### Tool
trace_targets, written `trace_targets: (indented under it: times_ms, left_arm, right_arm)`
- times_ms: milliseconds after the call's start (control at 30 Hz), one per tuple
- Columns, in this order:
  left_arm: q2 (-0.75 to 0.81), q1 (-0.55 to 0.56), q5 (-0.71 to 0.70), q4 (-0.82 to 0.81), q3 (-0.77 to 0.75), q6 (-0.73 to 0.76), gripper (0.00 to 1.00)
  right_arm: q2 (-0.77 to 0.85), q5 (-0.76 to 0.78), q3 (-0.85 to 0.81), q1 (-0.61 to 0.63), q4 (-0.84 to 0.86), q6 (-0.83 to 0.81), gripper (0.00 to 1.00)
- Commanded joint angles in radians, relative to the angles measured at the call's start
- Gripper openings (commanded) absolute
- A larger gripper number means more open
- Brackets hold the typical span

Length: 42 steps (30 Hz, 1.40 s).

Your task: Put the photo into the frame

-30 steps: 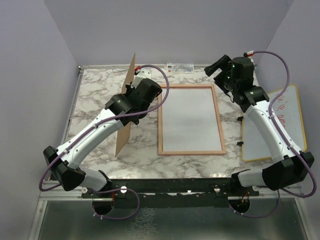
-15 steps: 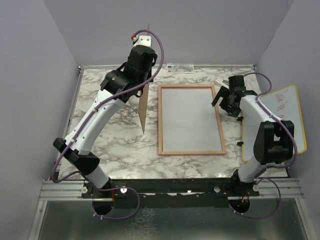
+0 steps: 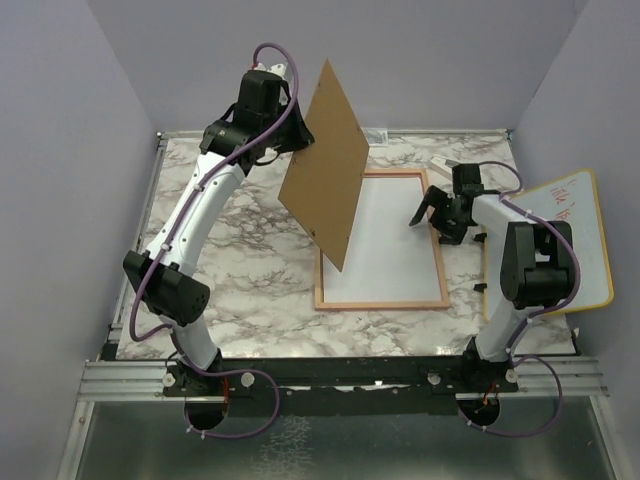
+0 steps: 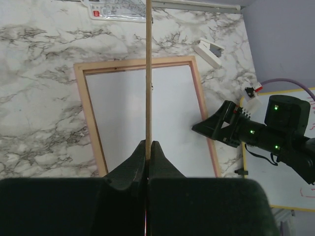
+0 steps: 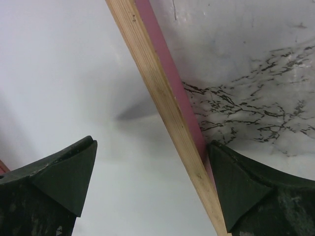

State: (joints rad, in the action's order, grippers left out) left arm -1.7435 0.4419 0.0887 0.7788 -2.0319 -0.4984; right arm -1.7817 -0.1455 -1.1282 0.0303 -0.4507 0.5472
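Note:
The frame point(image 3: 381, 301) lies flat on the marble table with its light wood back up, and its opening shows plain white. The photo's printed side is out of view. My left gripper point(image 3: 293, 137) is shut on the edge of a brown backing board point(image 3: 325, 165), held tilted in the air over the frame's left half. In the left wrist view the board point(image 4: 148, 73) is edge-on between the closed gripper point(image 4: 148, 143). My right gripper point(image 3: 434, 222) is open and straddles the frame's right rim point(image 5: 162, 113). One finger is over the white inside, the other against the pink outer edge.
A wood-edged whiteboard point(image 3: 565, 245) with red writing lies at the table's right side, close to the right arm. A small white block point(image 4: 210, 51) sits beyond the frame's far right corner. A label strip point(image 4: 118, 9) lies by the back wall.
The left arm lifted the backing board from standing on edge at the left and swung it over the frame. The right gripper dropped to the frame's right rim and opened fully.

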Motion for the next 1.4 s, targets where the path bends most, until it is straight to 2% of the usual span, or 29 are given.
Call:
trace_targets:
  times_ms: [0,133,267,567,700,900,1167,1367]
  left_arm:
    - [-0.001,-0.056,0.196,-0.169,0.024,-0.089,0.00]
    - [-0.009,-0.090,0.241,-0.223,0.082,-0.124,0.00]
    - [0.027,-0.116,0.259,-0.342,0.203,-0.174,0.00]
    - [0.110,-0.169,0.297,-0.621,0.505,-0.343,0.00]
    - [0.165,-0.181,0.302,-0.745,0.631,-0.429,0.00]
    - [0.233,-0.189,0.294,-0.806,0.736,-0.480,0.00]
    - [0.285,-0.203,0.323,-0.737,0.770,-0.417,0.00]
    - [0.287,-0.204,0.396,-0.775,0.824,-0.431,0.00]
  right_arm:
    - [-0.058,-0.168,-0.006,-0.007,0.080,-0.006,1.00]
    - [-0.049,-0.313,0.038,-0.007,0.191,0.035,0.99]
    - [-0.067,-0.450,0.061,-0.006,0.283,0.100,0.98]
    - [-0.062,-0.625,0.169,-0.001,0.563,0.326,0.98]
    - [-0.054,-0.634,0.214,-0.001,0.617,0.395,0.98]
    - [-0.065,-0.660,0.298,-0.001,0.744,0.518,0.97]
    - [-0.048,-0.576,0.269,-0.003,0.631,0.488,0.97]
    - [0.003,-0.499,0.265,-0.003,0.607,0.480,1.00]
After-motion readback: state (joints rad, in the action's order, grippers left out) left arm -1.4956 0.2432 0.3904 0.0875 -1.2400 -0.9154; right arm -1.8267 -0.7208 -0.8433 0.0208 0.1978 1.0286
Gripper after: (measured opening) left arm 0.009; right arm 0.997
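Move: The frame, with the white sheet in it, is centred about 11 cm to the right hand's left and level with it, some 2 cm lower; its right rail is between the open fingers, 2 cm to the right. A white stapler lies roughly 18 cm ahead of that hand and 7 cm right. From the left hand, holding the backing board high, the frame's middle is about 13 cm right, 2 cm back and 32 cm below. Leftward by about 9 cm, the right hand pushes the frame with its right finger against the outer side of the right rail, fingers staying wide and the hand rolling some 40 degrees, left side up. The left hand keeps its pinch on the board, sinks with it towards the frame about 10 cm while easing forward, then draws back left and rises slightly, rolling right side up to flatten the board. ##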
